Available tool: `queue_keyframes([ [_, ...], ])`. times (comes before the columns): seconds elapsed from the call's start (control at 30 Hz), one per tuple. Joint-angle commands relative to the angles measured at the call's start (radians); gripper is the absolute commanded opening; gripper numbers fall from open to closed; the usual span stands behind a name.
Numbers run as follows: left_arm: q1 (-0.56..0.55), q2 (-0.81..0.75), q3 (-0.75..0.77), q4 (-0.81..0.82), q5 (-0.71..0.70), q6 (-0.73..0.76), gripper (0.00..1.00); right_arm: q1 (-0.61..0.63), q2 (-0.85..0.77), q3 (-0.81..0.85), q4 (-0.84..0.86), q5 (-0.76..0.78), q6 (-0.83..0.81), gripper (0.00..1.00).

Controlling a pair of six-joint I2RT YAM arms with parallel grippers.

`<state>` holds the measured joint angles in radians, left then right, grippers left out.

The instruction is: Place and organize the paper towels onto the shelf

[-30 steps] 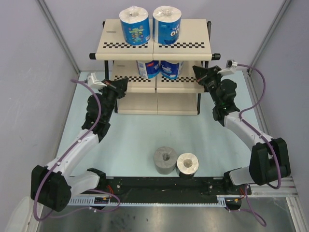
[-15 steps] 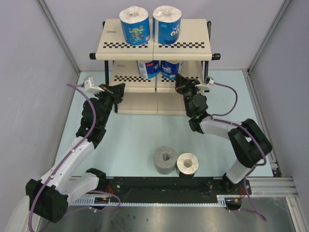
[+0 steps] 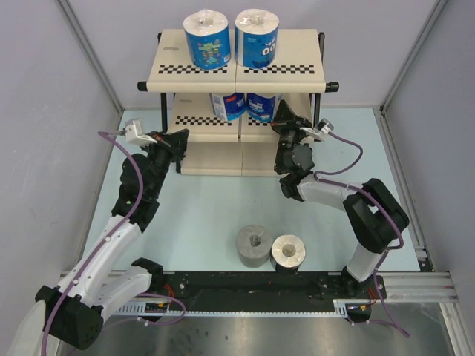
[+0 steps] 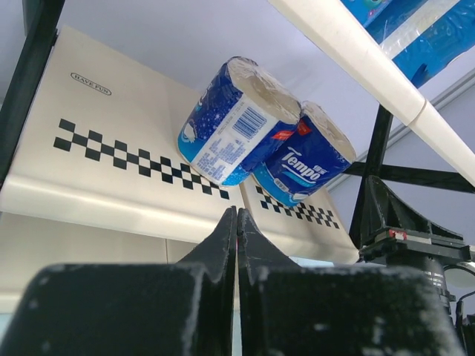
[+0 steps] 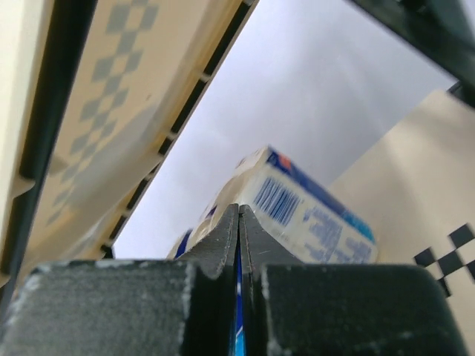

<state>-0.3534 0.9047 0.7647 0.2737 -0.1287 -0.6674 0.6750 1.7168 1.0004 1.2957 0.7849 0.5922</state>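
The shelf (image 3: 167, 73) stands at the back of the table. Two blue-wrapped paper towels (image 3: 208, 38) (image 3: 257, 37) stand on its top board. Two more (image 3: 228, 105) (image 3: 263, 105) sit on the middle board, and the left wrist view shows them (image 4: 237, 122) (image 4: 308, 167) leaning together. A grey roll (image 3: 254, 245) and a paler roll (image 3: 288, 252) stand on the table near the front. My left gripper (image 3: 180, 137) (image 4: 237, 215) is shut and empty before the middle board's left half. My right gripper (image 3: 280, 126) (image 5: 239, 211) is shut and empty, close to a wrapped roll (image 5: 312, 215).
Grey walls close in the pale blue table (image 3: 208, 215) on the left, right and back. The shelf's black frame post (image 4: 375, 170) stands right of the middle-tier rolls. The underside of the top board (image 5: 111, 111) hangs over my right gripper. A black rail (image 3: 252, 285) runs along the near edge.
My right arm has edged left and turned at the middle tier, in front of the rolls. My left arm has eased slightly left. Both grippers stayed shut.
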Motion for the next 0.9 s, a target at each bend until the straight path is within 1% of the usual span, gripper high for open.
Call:
queue_keyframes([
  [0.0,0.013,-0.026,-0.005,0.002,0.001,0.035,0.00,0.008,0.032,0.067,0.079,0.158,-0.106,0.00],
  [0.07,0.014,-0.024,-0.005,-0.001,0.001,0.040,0.00,-0.003,0.044,0.082,0.079,0.172,-0.120,0.00],
  [0.23,0.022,-0.026,-0.008,-0.004,-0.002,0.048,0.00,-0.034,0.075,0.138,0.016,0.140,-0.097,0.00],
  [0.4,0.028,-0.023,-0.008,-0.005,0.003,0.046,0.00,-0.064,0.102,0.182,-0.010,0.117,-0.112,0.00],
  [0.57,0.036,-0.018,-0.010,-0.004,0.006,0.048,0.00,-0.095,0.125,0.227,-0.084,0.073,-0.068,0.00],
  [0.87,0.044,-0.015,-0.008,-0.008,0.011,0.043,0.00,-0.095,0.168,0.283,-0.182,-0.021,-0.011,0.00],
])
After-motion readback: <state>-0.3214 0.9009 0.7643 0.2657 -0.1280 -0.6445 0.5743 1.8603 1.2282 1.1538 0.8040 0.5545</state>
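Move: The right-hand Tempo roll on the middle shelf stands about 6 cm to the left of the right hand's shut fingertips and 7 cm farther in, roughly level in height. Its twin roll lies some 17 cm left of the fingertips and likewise 7 cm in; the shelf's right front post is about 9 cm to their right and 4 cm nearer. From the left hand, the right-hand roll is about 17 cm ahead and 22 cm to the right, near the same height. Past the right side of the right-hand Tempo roll, between it and the shelf's right post, the right hand slides about 6 cm forward into the middle shelf, its shut fingers still pointing up. It also veers some 3 cm right, turning about 10 degrees clockwise, then starts easing back left at the end; touch on the roll can't be made out. ##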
